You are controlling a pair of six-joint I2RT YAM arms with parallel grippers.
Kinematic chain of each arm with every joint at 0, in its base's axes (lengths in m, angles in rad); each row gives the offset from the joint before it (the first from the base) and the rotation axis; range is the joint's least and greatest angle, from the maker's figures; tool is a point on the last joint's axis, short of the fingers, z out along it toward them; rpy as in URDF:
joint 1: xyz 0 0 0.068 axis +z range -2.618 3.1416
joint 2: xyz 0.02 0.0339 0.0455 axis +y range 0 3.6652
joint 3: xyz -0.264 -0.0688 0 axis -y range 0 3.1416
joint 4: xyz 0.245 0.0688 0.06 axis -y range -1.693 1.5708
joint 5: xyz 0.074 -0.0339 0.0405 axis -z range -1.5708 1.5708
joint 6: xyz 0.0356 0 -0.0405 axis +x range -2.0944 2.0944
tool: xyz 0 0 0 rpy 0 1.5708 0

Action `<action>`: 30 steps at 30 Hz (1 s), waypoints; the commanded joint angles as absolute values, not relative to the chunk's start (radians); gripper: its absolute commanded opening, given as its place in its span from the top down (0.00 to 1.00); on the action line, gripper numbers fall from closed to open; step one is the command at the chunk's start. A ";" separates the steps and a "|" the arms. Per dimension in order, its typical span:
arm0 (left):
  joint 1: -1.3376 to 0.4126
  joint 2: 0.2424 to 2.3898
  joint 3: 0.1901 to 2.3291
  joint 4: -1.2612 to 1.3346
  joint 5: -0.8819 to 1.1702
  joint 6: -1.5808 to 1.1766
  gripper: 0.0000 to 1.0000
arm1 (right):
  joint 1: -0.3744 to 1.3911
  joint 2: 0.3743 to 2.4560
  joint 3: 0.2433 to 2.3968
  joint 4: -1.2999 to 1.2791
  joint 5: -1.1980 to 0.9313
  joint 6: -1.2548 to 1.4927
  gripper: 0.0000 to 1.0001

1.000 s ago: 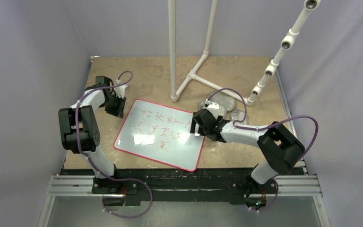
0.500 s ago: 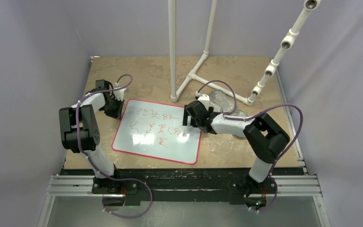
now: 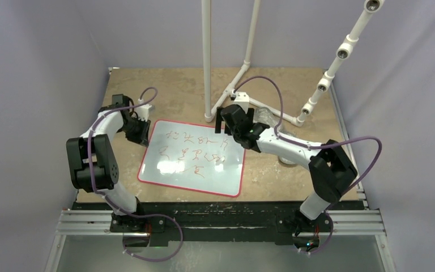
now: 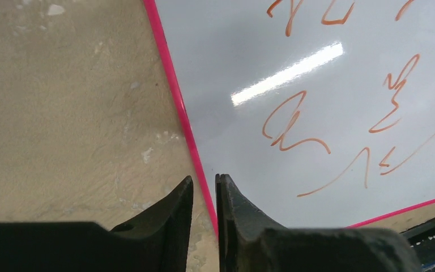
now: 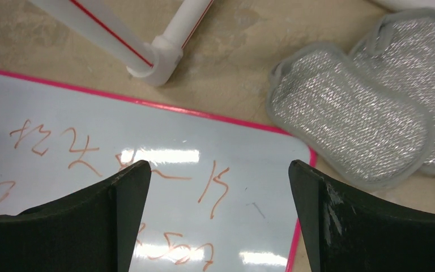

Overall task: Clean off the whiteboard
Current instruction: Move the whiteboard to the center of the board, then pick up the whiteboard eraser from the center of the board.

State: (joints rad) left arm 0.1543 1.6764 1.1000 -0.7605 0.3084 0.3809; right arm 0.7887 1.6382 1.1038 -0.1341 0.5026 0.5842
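The whiteboard (image 3: 192, 158) lies flat on the tan table, glossy white with a red rim and red scribbles across it. My left gripper (image 3: 143, 131) is at its upper left edge. In the left wrist view the left gripper (image 4: 204, 181) has its jaws closed to a narrow slit, and the whiteboard's (image 4: 328, 113) red rim runs between them. My right gripper (image 3: 224, 121) hovers over the board's top right corner. The right wrist view shows the right gripper (image 5: 215, 170) open wide, holding nothing, above the whiteboard (image 5: 249, 147).
Two silvery-grey oval pads (image 5: 345, 124) (image 5: 413, 62) lie overlapping just right of the board's corner, partly hidden by the right arm (image 3: 264, 117). A white pipe frame (image 3: 207, 56) stands behind the board, its foot (image 5: 164, 54) close to the rim. A slanted pipe with fittings (image 3: 340, 54) rises at the right.
My right arm swung from the board's right edge up to its top right corner. The board turned a little and now lies squarer. The left jaws stayed nearly shut above the rim.
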 commanded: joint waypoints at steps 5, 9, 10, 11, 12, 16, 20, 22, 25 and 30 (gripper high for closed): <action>0.150 1.619 1.216 -0.805 0.344 0.339 0.66 | 0.711 1.726 1.223 -0.149 0.648 0.471 0.21; 0.150 1.623 1.198 -0.728 0.345 0.323 0.59 | 0.701 1.818 1.304 -0.149 0.642 0.450 0.27; 0.150 1.626 1.188 -0.716 0.336 0.319 0.57 | 0.699 1.842 1.325 -0.152 0.641 0.446 0.30; 0.151 1.631 1.185 -0.705 0.329 0.314 0.56 | 0.695 1.862 1.344 -0.156 0.641 0.445 0.32; 0.151 1.634 1.186 -0.699 0.320 0.306 0.51 | 0.686 1.880 1.359 -0.158 0.637 0.446 0.34; 0.151 1.616 1.210 -0.670 0.223 0.275 0.12 | 0.641 1.918 1.397 -0.145 0.600 0.452 0.39; 0.155 1.551 1.198 -0.612 0.170 0.265 0.02 | 0.629 1.956 1.441 -0.164 0.575 0.452 0.48; 0.155 1.533 1.196 -0.596 0.158 0.258 0.01 | 0.629 1.969 1.450 -0.180 0.563 0.464 0.49; 0.154 1.534 1.204 -0.593 0.147 0.238 0.01 | 0.629 1.977 1.444 -0.183 0.554 0.468 0.49; 0.158 1.543 1.213 -0.572 0.166 0.209 0.01 | 0.629 1.991 1.445 -0.209 0.543 0.482 0.45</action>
State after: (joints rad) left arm 0.1547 1.5486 1.1873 -0.6136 0.1673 0.2520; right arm 0.6220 1.9823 1.4120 -0.1757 0.5579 0.4671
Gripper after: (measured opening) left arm 0.990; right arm 0.531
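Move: The nearest eraser pad lies about 7 cm ahead of the right hand, 9 cm to its right and 11 cm below. The whiteboard's middle is some 9 cm back and 17 cm left of that hand. A second pad sits roughly 11 cm ahead and 15 cm right, and the white stand's elbow joint about 10 cm ahead and 11 cm left. From the left hand, the whiteboard's middle is 4 cm back, 19 cm right and 4 cm below, the nearest pad some 46 cm right and 11 cm ahead. Forward about 10 cm and slightly right, the right hand leaves the space over the whiteboard for the nearest pad, rising briefly, then sinking, its fingers half closing as the wrist rolls a little right. The left hand rises 7 cm and moves forward off the whiteboard's left edge, drifting left, opening wide and tilting its fingers forward some 20 degrees. ##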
